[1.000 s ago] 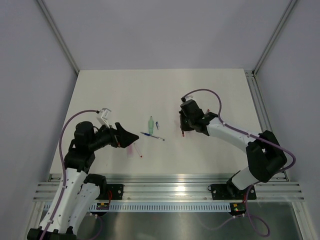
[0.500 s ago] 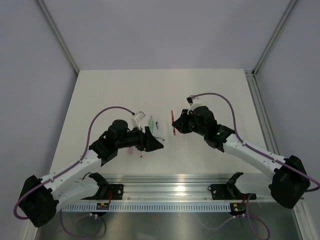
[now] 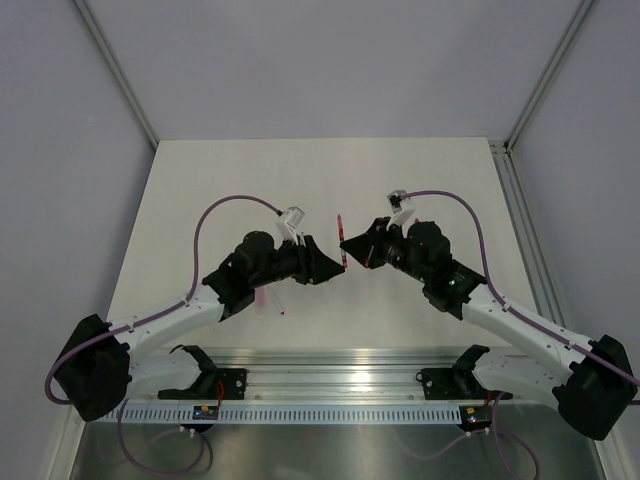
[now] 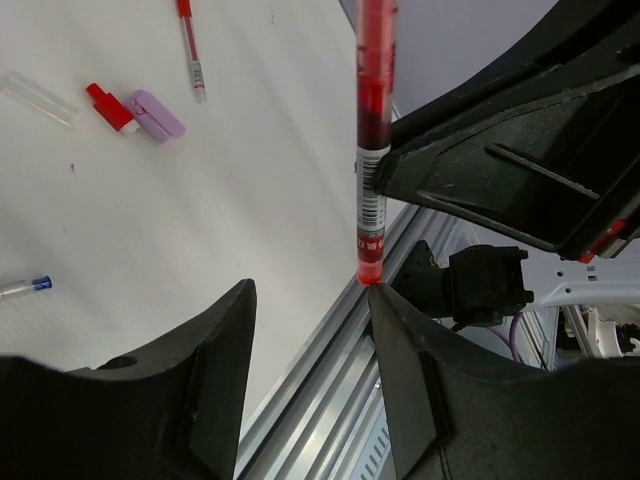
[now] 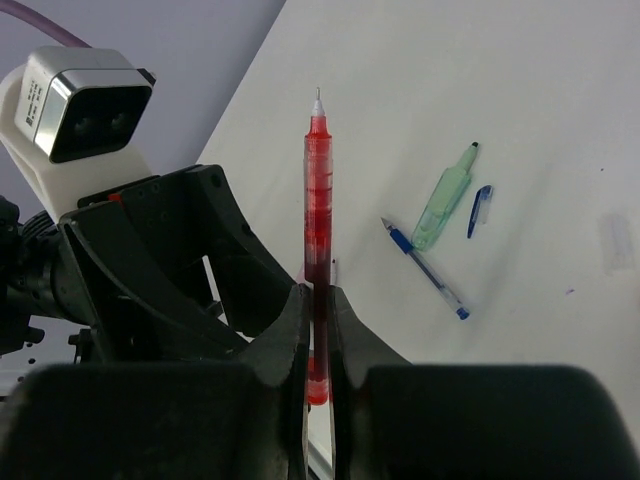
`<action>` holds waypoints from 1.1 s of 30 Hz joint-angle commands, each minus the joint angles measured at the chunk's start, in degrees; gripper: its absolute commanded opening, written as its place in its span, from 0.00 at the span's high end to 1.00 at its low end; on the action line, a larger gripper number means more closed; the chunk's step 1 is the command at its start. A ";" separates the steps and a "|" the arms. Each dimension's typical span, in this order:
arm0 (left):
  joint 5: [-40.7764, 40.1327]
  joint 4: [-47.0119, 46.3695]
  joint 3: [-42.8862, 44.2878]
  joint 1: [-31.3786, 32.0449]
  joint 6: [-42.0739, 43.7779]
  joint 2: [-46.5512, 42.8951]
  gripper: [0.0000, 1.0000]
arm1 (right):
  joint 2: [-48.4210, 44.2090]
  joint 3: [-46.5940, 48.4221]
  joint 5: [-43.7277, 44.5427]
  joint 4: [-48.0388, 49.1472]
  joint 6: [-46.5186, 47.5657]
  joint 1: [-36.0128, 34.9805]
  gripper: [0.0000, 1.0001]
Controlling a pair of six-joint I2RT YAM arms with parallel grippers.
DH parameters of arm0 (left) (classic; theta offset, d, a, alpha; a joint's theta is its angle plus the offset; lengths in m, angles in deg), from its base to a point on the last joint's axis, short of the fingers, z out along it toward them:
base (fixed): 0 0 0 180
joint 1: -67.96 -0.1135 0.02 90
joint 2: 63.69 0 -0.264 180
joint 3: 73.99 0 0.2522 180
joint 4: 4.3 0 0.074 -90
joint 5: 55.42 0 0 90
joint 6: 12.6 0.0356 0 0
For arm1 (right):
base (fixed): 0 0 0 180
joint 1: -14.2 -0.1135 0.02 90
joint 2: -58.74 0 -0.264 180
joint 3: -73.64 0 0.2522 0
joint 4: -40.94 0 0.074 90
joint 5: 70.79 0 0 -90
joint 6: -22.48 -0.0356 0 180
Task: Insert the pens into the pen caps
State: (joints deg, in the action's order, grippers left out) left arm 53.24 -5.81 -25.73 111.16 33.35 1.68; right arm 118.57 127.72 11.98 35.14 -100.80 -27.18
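Observation:
My right gripper (image 5: 318, 300) is shut on a red pen (image 5: 317, 210), which stands upright with its fine tip up. From above, that red pen (image 3: 342, 240) hangs over the table's middle, between the right gripper (image 3: 350, 248) and the left gripper (image 3: 328, 268). My left gripper (image 4: 310, 300) is open, its jaws apart with nothing between them. The red pen (image 4: 372, 150) has its blunt end right at the tip of the right-hand finger (image 4: 400, 350). A pale green pen (image 5: 443, 198), a blue pen (image 5: 425, 268) and a blue cap (image 5: 480, 210) lie on the table.
Also on the table lie a second red pen (image 4: 190, 45), a red cap (image 4: 110, 108), a pale pink cap (image 4: 157, 115) and a clear cap (image 4: 35, 95). A pink pen (image 3: 262, 298) lies near the front edge. Behind the left jaws is the metal rail (image 4: 330, 400).
The right gripper has lifted the red pen and carried it left to the middle. The left arm has swung right to meet it, and its jaws have narrowed.

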 commanded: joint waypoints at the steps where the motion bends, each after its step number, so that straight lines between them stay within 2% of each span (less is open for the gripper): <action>1: -2.39 -7.23 3.20 0.75 0.28 0.99 0.50 | -0.68 0.02 -2.62 3.46 -1.26 -0.63 1.00; 4: -2.22 -7.67 3.29 0.92 0.46 1.08 0.52 | -0.07 0.20 -2.97 3.20 -1.35 -0.63 1.00; 8: -3.62 -8.37 3.03 1.01 0.81 1.08 0.60 | -0.07 0.20 -3.41 3.29 -1.27 -0.63 1.00; 14: -2.92 -11.54 2.24 1.01 0.37 1.26 0.60 | 0.72 0.38 -2.97 3.11 -1.09 -0.54 1.00; 21: -2.92 -12.68 2.06 1.01 0.20 1.08 0.54 | 1.16 0.38 -2.71 3.19 -1.09 -0.62 1.00; 28: -3.45 -11.71 3.82 1.01 1.16 2.93 0.58 | -0.07 -0.67 -3.76 4.95 -1.44 -0.63 1.00; 31: -2.93 -11.63 4.43 1.01 1.34 3.98 0.61 | -0.59 -0.94 -3.94 5.48 -1.44 -0.63 1.00; 33: -2.31 -12.15 4.52 1.01 1.34 4.42 0.78 | -0.25 -0.94 -4.29 5.74 -1.79 -0.63 1.00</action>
State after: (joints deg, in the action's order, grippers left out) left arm 51.73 -13.41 -24.09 112.15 33.30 5.42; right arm 119.40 126.75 9.77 37.46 -101.89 -27.23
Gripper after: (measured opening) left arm 0.281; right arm 0.109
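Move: The right hand grips the uncapped red pen upright, tip up; its free lower end hangs roughly 4 cm straight below that hand. From the left hand, this end is about 2 cm ahead, 2 cm to the right and 1 cm above. Some 18 cm below the left hand on the table lie the blue pen, about 11 cm ahead and 9 cm left; the green highlighter, 18 cm ahead and 10 cm left; and the lilac cap, 16 cm ahead and 8 cm right. The left fingers come around the lower end of the red pen from either side and narrow from half open to about a quarter, not yet visibly pinching it. To get there the hand rises nearly 3 cm, then eases about 1 cm back down while creeping forward and right by 1.5 cm each, tilting some 5 degrees. The right hand keeps its grip, almost still. ##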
